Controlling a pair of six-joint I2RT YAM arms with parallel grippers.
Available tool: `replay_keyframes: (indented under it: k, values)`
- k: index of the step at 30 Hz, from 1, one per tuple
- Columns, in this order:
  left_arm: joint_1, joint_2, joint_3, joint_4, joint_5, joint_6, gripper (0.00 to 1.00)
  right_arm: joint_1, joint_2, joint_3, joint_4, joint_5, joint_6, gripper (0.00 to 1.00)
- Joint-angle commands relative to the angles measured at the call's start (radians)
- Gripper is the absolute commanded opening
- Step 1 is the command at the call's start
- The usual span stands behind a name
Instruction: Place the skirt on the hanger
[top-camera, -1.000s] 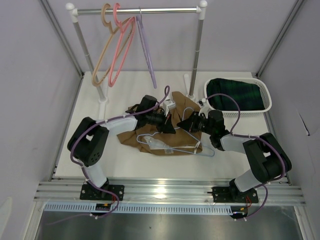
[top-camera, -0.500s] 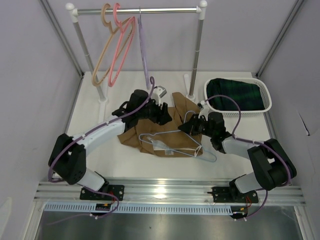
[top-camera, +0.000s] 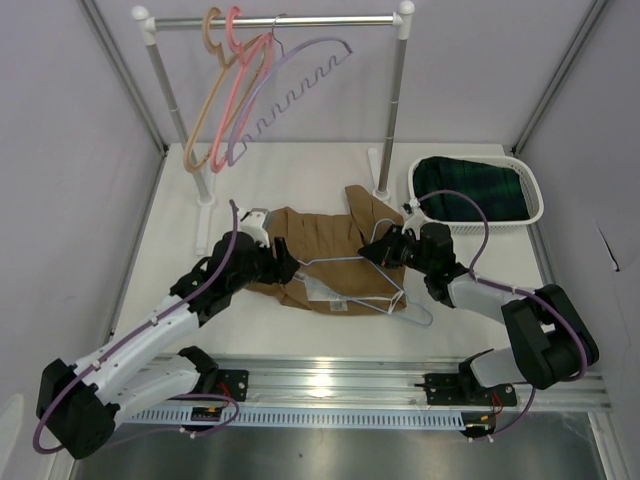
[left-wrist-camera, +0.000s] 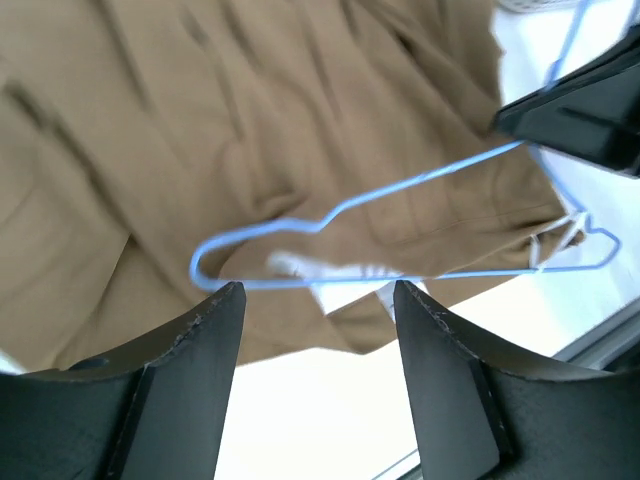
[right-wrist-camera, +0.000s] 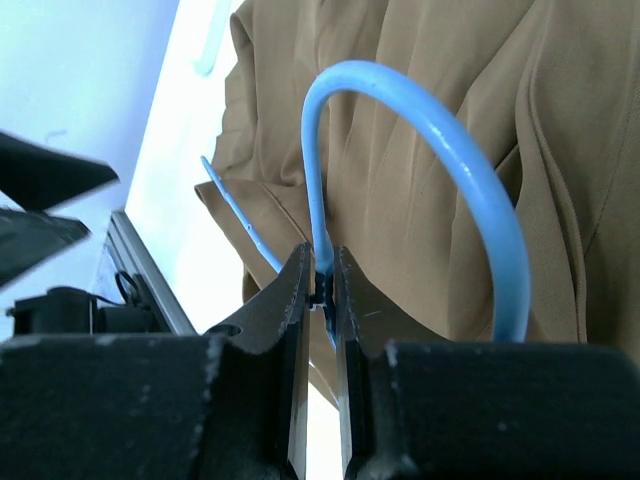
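Note:
The tan-brown skirt (top-camera: 315, 235) lies spread flat on the white table. On top of it lies the thin pale blue hanger (top-camera: 335, 258). My right gripper (top-camera: 384, 246) is shut on the hanger's hook, and the right wrist view shows the blue wire (right-wrist-camera: 420, 112) pinched between the jaws of the gripper (right-wrist-camera: 320, 268) over the skirt (right-wrist-camera: 400, 220). My left gripper (top-camera: 284, 262) stands open at the skirt's left side with nothing between its fingers. In the left wrist view this gripper (left-wrist-camera: 318, 296) hovers over the skirt, just short of the hanger (left-wrist-camera: 400, 190).
A clothes rack (top-camera: 275, 21) at the back carries a tan hanger (top-camera: 205, 110), a pink one (top-camera: 245, 95) and a scalloped lavender one (top-camera: 290, 85). A white basket (top-camera: 530, 215) with dark green plaid cloth (top-camera: 470, 190) stands at the right. The rack's right post (top-camera: 392, 120) rises behind the skirt.
My left gripper has opened and drawn back toward me, from the skirt's middle to its left edge. The scalloped hanger on the rack has swung broadside. My right gripper still holds the hook.

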Motion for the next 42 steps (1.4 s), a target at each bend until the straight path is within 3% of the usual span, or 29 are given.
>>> replay_keyframes:
  k: [1,6,13,17,19,29,39,42]
  values:
    - [-0.007,-0.074,-0.055,0.017,-0.069,-0.082,0.67,-0.011,-0.014,0.042,0.079,-0.022,0.073,0.00]
    - [-0.027,-0.103,-0.098,0.023,-0.075,-0.136,0.67,-0.025,0.000,0.047,0.133,-0.046,0.154,0.00]
    - [-0.074,-0.168,-0.150,0.002,-0.177,-0.193,0.67,-0.026,-0.030,0.044,0.136,0.036,0.217,0.00]
    - [-0.149,-0.160,-0.137,-0.031,-0.243,-0.197,0.66,-0.026,-0.047,0.050,0.115,0.073,0.225,0.00]
    - [-0.176,-0.136,-0.115,-0.035,-0.257,-0.194,0.65,-0.028,-0.050,0.052,0.106,0.081,0.225,0.00]
    - [-0.315,0.050,-0.040,-0.026,-0.263,-0.167,0.38,-0.031,-0.040,0.058,0.072,0.139,0.241,0.00]
    - [-0.352,0.254,0.043,-0.086,-0.343,-0.157,0.38,-0.029,-0.023,0.056,0.078,0.142,0.239,0.00]
    - [-0.352,0.292,0.041,-0.081,-0.395,-0.150,0.43,-0.031,-0.018,0.056,0.079,0.139,0.234,0.00]
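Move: The skirt's near waistband edge, at the left of its opening, lies about 3 cm back and 3 cm right of the left hand, some 13 cm below. The blue hanger's left end is closer, roughly 2 cm right, level fore and aft and 5 cm below; the white tag in the opening is about 3 cm back, 11 cm right and 13 cm below. From the right hand, which holds the hanger, that edge is about 5 cm back, 15 cm left and 9 cm below. Sinking about 8 cm while drawing back some 4 cm, the left hand first eases back, then swings right and dips to the waistband edge near the robot, its fingers half closing but still apart. Meanwhile the right hand keeps its pinch on the hanger, lifts it about 3 cm and carries it 3 cm forward, rolling its left side up and turning it some 10 degrees clockwise. ##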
